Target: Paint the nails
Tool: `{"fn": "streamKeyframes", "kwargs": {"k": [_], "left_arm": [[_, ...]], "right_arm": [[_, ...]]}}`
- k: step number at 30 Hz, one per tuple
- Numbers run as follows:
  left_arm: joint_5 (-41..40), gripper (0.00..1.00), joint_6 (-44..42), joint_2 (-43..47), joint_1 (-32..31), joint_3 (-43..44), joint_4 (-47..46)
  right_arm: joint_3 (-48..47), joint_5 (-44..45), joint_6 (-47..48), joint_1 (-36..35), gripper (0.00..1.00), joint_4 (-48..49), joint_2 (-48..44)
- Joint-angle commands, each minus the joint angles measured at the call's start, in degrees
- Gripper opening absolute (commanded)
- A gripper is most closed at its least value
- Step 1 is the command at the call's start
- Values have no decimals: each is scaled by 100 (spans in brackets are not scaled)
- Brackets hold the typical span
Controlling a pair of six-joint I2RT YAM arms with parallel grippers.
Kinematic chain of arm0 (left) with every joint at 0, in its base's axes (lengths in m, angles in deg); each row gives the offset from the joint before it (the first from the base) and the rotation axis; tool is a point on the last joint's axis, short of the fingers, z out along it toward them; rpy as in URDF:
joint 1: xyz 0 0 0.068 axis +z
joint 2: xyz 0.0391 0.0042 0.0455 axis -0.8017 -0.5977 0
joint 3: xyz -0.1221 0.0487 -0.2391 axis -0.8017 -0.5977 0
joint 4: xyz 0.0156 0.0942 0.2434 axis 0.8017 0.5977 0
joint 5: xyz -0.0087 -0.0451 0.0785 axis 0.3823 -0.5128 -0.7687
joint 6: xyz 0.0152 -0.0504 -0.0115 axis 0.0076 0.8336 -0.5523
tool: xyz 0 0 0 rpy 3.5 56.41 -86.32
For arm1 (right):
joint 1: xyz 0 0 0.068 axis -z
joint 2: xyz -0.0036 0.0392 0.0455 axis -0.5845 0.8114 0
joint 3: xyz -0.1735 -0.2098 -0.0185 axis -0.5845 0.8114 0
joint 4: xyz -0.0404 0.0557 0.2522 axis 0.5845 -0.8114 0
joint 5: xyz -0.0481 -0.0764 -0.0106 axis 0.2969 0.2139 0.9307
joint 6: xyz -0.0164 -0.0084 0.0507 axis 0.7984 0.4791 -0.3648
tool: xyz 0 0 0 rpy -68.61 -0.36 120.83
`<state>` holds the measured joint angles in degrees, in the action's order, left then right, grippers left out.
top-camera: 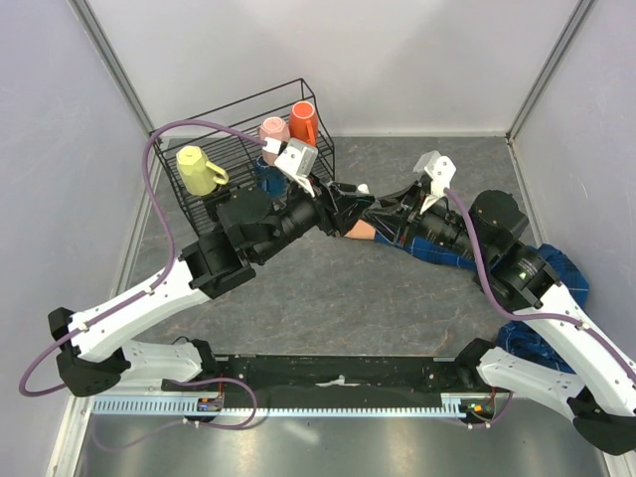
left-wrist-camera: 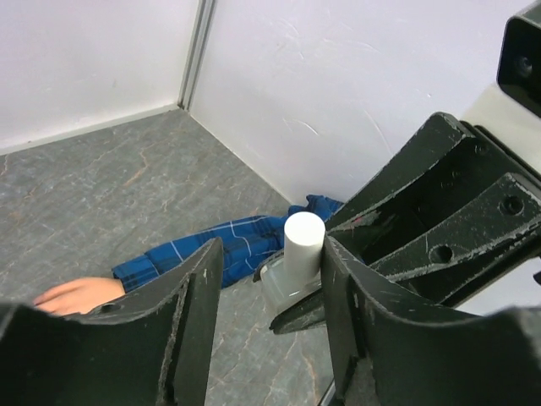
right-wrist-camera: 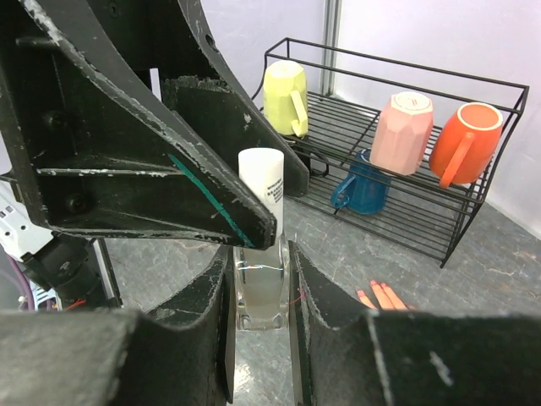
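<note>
My right gripper [right-wrist-camera: 258, 262] is shut on a small clear bottle [right-wrist-camera: 264, 292] that stands upright with a white cap [right-wrist-camera: 264, 182]. My left gripper [left-wrist-camera: 270, 254] is open around that cap [left-wrist-camera: 303, 244]. Its right finger touches the cap and its left finger stands well clear. In the top view both grippers meet mid-table, left [top-camera: 343, 204] and right [top-camera: 386, 214]. The peach fake hand [left-wrist-camera: 80, 294] lies on the table at the end of a blue plaid sleeve [left-wrist-camera: 220, 249]. Its fingertips with pinkish nails [right-wrist-camera: 365, 293] show just right of the right gripper's fingers.
A black wire rack [top-camera: 229, 111] stands at the back left. It holds a yellow mug [right-wrist-camera: 285, 97], a pink mug [right-wrist-camera: 401, 131], an orange mug [right-wrist-camera: 465, 144] and a blue mug [right-wrist-camera: 363, 186]. White walls close in the table on three sides.
</note>
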<state>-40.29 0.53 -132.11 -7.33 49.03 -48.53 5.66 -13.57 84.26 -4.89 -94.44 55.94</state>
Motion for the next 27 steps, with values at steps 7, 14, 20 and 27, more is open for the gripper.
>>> {"fn": "streamKeyframes", "kwargs": {"k": [7, 14, 20, 27], "left_arm": [[208, 34, -32, -133, -38, 316, -588], [2712, 2, -418, -28, 198, 35, -843], [7765, 2, -587, -344, 1102, -194, -1700], [9737, 2, 1356, -1548, 2089, 386, -3155]], "right_arm": [[-300, 20, -10, -3, 0, 137, -77], [-326, -173, -89, -12, 0, 181, -147], [-142, -1463, -229, -3, 0, 681, -393], [-116, -2186, -466, -12, 0, 876, -534]]}}
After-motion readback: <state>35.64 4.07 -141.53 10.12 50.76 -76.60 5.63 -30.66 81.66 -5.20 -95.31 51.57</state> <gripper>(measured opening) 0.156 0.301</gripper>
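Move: The white cap of the nail polish bottle stands between the left hand's open fingers, about 1 cm back, 1 cm to the right and 1 cm above their midpoint, nearer one finger. The bottle's body is right under the cap, some 3 cm lower. The model hand lies on the table roughly 18 cm farther out, about 2 cm to the left and 38 cm below. The right hand already pinches the bottle; from there the cap is about 3 cm straight above. The left hand eases a centimetre or so to the right, back and up as its fingers close from about half open and pinch the white cap, while the right hand holds the bottle in place below. Then, both keeping their grip, they swing back towards the robot together, 7 to 8 cm overall and rising a little, the left turning clockwise by some 55 degrees and tipping its fingers upward while the right turns counter-clockwise by about 20, so the cap is twisted against the bottle. ##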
